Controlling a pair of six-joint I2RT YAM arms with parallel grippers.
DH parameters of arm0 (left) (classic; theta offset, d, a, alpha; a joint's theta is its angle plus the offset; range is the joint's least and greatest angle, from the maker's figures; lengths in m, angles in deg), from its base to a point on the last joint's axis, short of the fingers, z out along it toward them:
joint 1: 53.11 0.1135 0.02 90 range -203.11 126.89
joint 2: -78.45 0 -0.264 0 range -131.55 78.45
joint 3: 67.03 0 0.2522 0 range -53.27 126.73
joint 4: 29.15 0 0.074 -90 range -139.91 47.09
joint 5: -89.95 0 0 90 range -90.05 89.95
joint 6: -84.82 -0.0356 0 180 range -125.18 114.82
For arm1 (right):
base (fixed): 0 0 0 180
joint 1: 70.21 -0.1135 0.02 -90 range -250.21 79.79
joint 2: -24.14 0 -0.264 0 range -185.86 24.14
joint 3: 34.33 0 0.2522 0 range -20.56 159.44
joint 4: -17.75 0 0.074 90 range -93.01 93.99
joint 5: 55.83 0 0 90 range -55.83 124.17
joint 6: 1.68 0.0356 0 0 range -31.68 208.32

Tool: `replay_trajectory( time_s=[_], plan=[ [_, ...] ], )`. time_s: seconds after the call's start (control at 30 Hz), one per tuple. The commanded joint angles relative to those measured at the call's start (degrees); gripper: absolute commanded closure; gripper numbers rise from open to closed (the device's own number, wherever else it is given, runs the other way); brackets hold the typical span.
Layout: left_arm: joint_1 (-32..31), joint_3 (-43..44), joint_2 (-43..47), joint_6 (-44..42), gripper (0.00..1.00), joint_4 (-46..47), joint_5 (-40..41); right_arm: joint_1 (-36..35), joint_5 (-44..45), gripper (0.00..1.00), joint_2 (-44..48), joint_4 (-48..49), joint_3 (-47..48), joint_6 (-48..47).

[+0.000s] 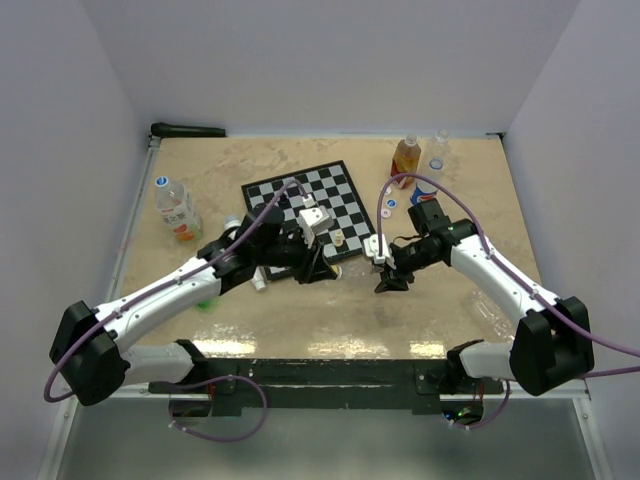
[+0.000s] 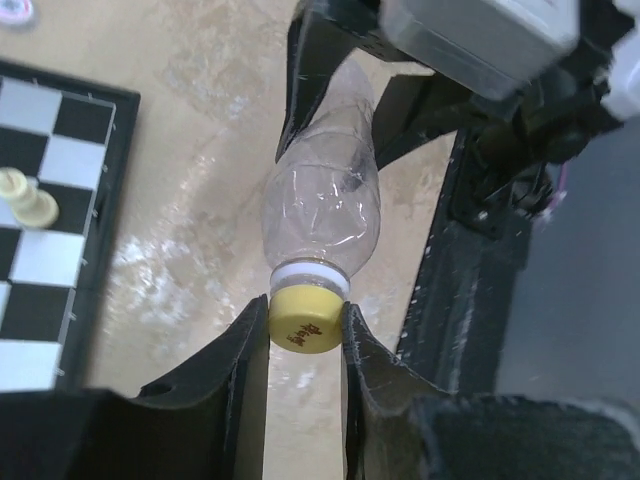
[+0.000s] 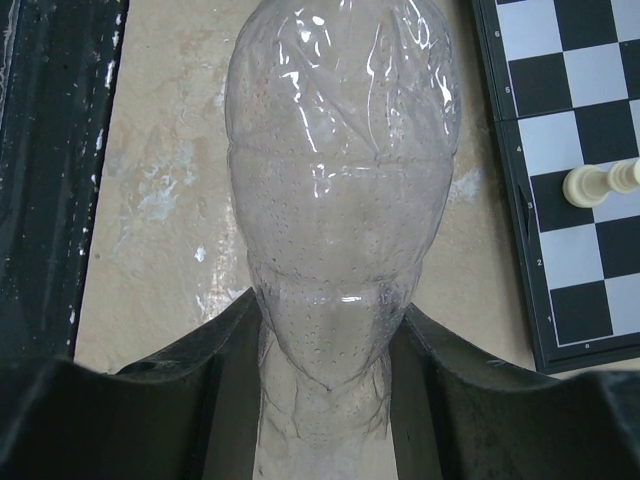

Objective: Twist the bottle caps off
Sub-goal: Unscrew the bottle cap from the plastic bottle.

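Note:
A small clear plastic bottle is tilted above the table, cap end higher, held between the two arms. Its yellow bottle cap is pinched between the black fingers of my left gripper, which is shut on it. My right gripper is shut on the other end of the same bottle, with the wrinkled base between its fingers. In the top view the left gripper and right gripper face each other just in front of the chessboard.
A black-and-white chessboard with cream pieces lies behind the grippers. A capped bottle stands at the left; an orange bottle and a clear one stand at the back right. Loose caps lie nearby.

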Motion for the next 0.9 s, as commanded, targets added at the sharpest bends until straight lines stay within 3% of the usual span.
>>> replay_trajectory(
  time_s=[0.0,0.2,0.4,0.53,0.63,0.77,0.87],
  plan=[
    [0.6,2.6,0.9,29.4,1.0,-1.2,6.3,-0.1,-0.1,0.99,0.1,-0.1,0.5,0.4],
    [0.7,3.5,2.6,32.8,1.0,-3.1,13.7,-0.1,0.0,0.99,1.1,0.0,0.3,0.6],
    [0.8,3.2,2.5,34.4,1.0,-2.2,14.1,-0.1,0.0,0.99,1.4,-0.1,0.2,0.5],
    [0.8,2.7,3.6,32.0,0.55,-2.8,16.9,-0.1,0.0,0.99,1.3,-0.1,0.3,0.5],
    [0.8,2.9,5.2,28.2,0.32,-3.9,20.2,-0.1,0.0,0.99,1.2,-0.1,0.3,0.4],
    [0.8,3.9,8.6,19.2,0.15,-5.0,21.5,-0.1,0.2,0.99,1.0,-0.1,0.3,0.5],
    [0.8,2.8,12.2,9.6,0.11,-3.4,20.0,-0.1,0.3,0.99,1.0,0.0,0.3,0.5]
  ],
)
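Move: The yellow cap already sits between the left fingertips, about 1 cm to the hand point's right and otherwise level with it. The plastic bottle slopes down from it to the right hand, its middle some 7 cm right and 5 cm below the left hand. The white chess piece stands about 10 cm ahead, 1 cm right and 15 cm below; the chessboard's middle is roughly 17 cm ahead, 5 cm left and 17 cm below. From the right hand, the cap is around 10 cm left and 8 cm up. With the fingers still closed on the yellow cap, the left hand rolls some 30 degrees about its finger line, counter-clockwise as seen looking from that hand towards the cap, drifting about a centimetre forward while the right hand keeps its grip on the bottle. The left fingers then open wide, let go of the cap and draw away from it, left, up and forward by about 3 cm each overall, with the wrist beginning to tip back up. ##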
